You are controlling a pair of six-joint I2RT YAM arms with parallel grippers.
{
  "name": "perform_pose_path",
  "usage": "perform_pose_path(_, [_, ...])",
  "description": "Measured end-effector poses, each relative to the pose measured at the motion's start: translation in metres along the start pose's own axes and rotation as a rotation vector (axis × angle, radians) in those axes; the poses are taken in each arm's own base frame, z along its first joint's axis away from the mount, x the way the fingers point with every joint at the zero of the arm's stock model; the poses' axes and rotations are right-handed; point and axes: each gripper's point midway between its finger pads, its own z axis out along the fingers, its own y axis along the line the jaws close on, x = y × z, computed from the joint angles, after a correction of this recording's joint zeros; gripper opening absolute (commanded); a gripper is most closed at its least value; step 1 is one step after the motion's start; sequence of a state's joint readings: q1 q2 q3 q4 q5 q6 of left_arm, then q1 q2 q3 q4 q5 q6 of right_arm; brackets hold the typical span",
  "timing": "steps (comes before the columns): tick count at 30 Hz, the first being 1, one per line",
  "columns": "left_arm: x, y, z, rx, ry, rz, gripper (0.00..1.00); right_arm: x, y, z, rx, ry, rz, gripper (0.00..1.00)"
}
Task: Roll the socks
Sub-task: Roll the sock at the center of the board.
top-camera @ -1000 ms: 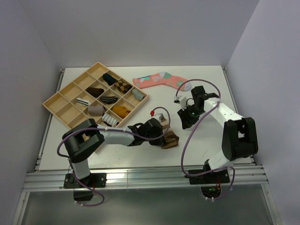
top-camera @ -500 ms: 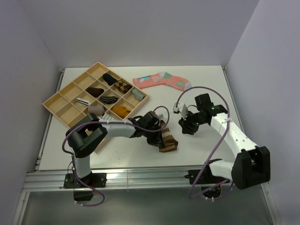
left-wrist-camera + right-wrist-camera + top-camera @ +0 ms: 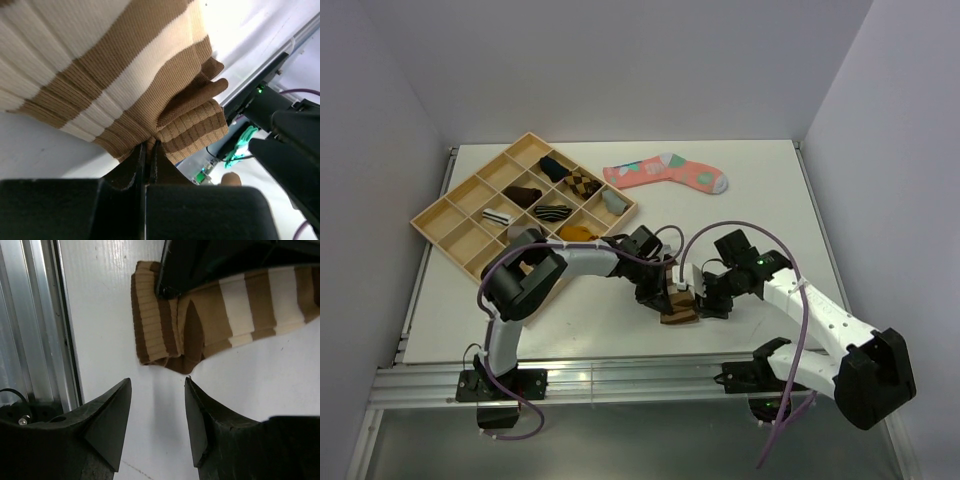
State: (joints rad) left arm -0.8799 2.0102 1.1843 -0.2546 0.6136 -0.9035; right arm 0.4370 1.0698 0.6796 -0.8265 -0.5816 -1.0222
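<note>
A brown sock with tan bands (image 3: 678, 310) lies partly bunched near the table's front edge; its cream and brown stripes fill the left wrist view (image 3: 125, 75). My left gripper (image 3: 669, 293) is shut on a fold of that sock (image 3: 148, 150). My right gripper (image 3: 699, 297) sits just right of the sock, low over the table. In the right wrist view its fingers stand open (image 3: 157, 385), a short gap from the sock's folded end (image 3: 165, 335), with bare table between them. The left gripper's black body (image 3: 225, 260) rests on the sock.
A wooden tray (image 3: 440, 243) with several rolled socks stands at the back left. A coral-pink sock with teal and grey patches (image 3: 665, 172) lies flat at the back. The metal front rail (image 3: 620, 380) runs close beside the brown sock (image 3: 30, 315).
My right gripper has swung forward and left, down to the brown sock, and its jaws have widened. My left gripper, still shut on the sock, has shifted it slightly toward the front edge.
</note>
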Motion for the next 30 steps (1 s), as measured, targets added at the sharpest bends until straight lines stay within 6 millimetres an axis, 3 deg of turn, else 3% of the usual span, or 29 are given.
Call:
perform_pose_path(12, [0.001, -0.001, 0.002, 0.034, 0.047, -0.031, 0.00, -0.011, 0.018, 0.020, -0.065, -0.008, -0.120, 0.57])
perform_pose_path(30, [0.001, -0.002, 0.003, 0.057, 0.072, -0.056, 0.00, -0.005, 0.011, 0.050, -0.048, 0.080, -0.118, 0.50])
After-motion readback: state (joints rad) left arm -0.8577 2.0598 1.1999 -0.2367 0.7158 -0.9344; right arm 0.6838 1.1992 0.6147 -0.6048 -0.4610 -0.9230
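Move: The folded near end of the sock lies about 5 cm to the right hand's left, 1 cm back and 5 cm below it. The sock's striped leg runs forward from there, its middle some 7 cm ahead of the right hand, 6 cm left and 6 cm lower. For the left hand, already pinching at the fold's inner edge, the fold's middle is roughly 2 cm right and 1 cm back; the mustard sock in the tray is about 18 cm ahead and 21 cm left. The sock's folded end is kept pinched and held on the board by the shut left gripper, which stays in place while the right hand comes in from the right. The right hand goes left first, drifting slightly back, then sinks about 4 cm, some 5 cm in all, its fingers staying about half open to straddle the fold on its board-edge and leg sides. ##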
